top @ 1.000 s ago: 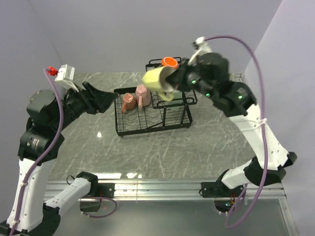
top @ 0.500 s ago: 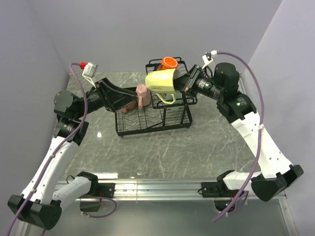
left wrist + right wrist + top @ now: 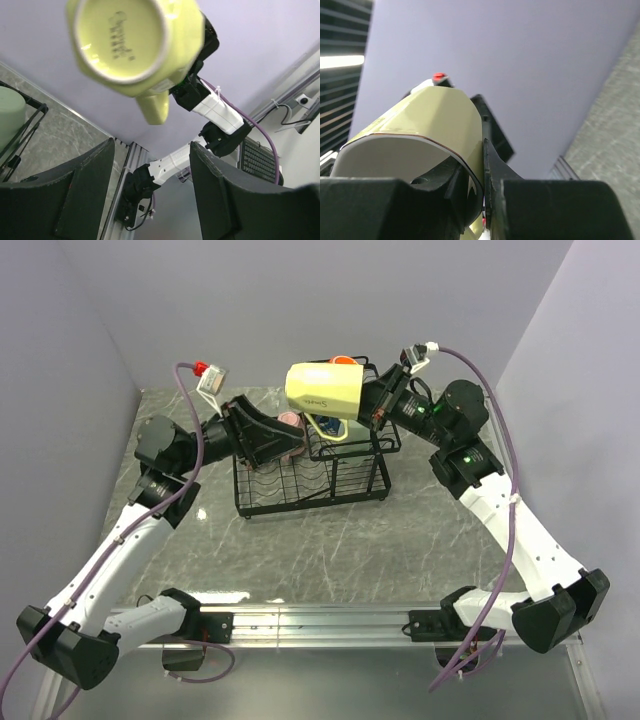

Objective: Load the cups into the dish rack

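Observation:
My right gripper [image 3: 367,401] is shut on the rim wall of the yellow cup [image 3: 323,390] and holds it on its side in the air above the black wire dish rack [image 3: 300,492]. In the right wrist view the cup wall [image 3: 420,130] is pinched between the right gripper's [image 3: 483,185] fingers. My left gripper [image 3: 281,443] hangs open over the rack's left part, next to a pink cup [image 3: 289,420]. From the left wrist view the yellow cup's base [image 3: 125,40] is above the left gripper [image 3: 152,195], whose jaws hold nothing. An orange cup [image 3: 343,361] peeks from the upper basket.
A pale green cup [image 3: 9,115] shows at the left edge of the left wrist view beside a rack wire [image 3: 31,117]. Grey walls close in at the back and both sides. The marble table [image 3: 330,550] runs forward to the metal rail [image 3: 320,620].
The left arm swung right, bringing its open gripper over the rack's left side. The right gripper raised the yellow cup and moved it left above the rack.

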Action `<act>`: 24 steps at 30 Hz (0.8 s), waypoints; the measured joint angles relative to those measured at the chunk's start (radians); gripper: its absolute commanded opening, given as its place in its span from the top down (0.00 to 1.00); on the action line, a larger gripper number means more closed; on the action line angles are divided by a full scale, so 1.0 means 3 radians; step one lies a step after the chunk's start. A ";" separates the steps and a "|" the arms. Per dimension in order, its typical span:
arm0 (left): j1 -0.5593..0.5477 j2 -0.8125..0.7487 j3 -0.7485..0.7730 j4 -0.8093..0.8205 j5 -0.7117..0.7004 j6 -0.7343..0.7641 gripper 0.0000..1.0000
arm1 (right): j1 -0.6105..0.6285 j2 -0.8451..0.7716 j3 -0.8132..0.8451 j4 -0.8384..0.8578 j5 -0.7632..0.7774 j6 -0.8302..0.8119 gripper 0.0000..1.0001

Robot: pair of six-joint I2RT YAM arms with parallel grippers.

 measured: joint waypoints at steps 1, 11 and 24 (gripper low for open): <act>-0.0013 0.0009 0.0001 -0.0006 -0.0029 0.0017 0.34 | 0.0000 0.0000 0.0000 0.0058 -0.0010 0.0028 1.00; -0.0144 0.0212 0.0094 0.0164 -0.0329 0.0048 0.35 | 0.0140 0.0000 -0.0046 0.0251 -0.0009 0.0095 1.00; -0.0320 0.0490 0.0245 0.0534 -0.0205 -0.0122 0.56 | 0.0397 0.0027 -0.0043 0.0252 0.0395 -0.0070 1.00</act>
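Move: The left hand, empty and open, goes for the handle of the yellow-green cup, some 7 cm to its right and about 3 cm ahead, roughly 1 cm lower; the cup's middle is about 8 cm ahead, 6 cm right and 3 cm up. From the right hand, which holds this cup by its rim, the cup's middle is about 2 cm ahead, 6 cm left and 1 cm up; the rack's upper tier lies roughly 17 cm ahead, straight on, and 20 cm below. The left hand first eases about 2 cm forward and a little right, then goes on to the right and up, some 3.5 cm right and 2 cm up in all, bringing its fingers in just under the cup's base end beside the handle and closing them partway late on. The right hand keeps its pinch on the cup's rim and carries the cup to meet them, rising about 1 cm and drawing back slightly before sliding some 2.5 cm left, with hardly any turn. ##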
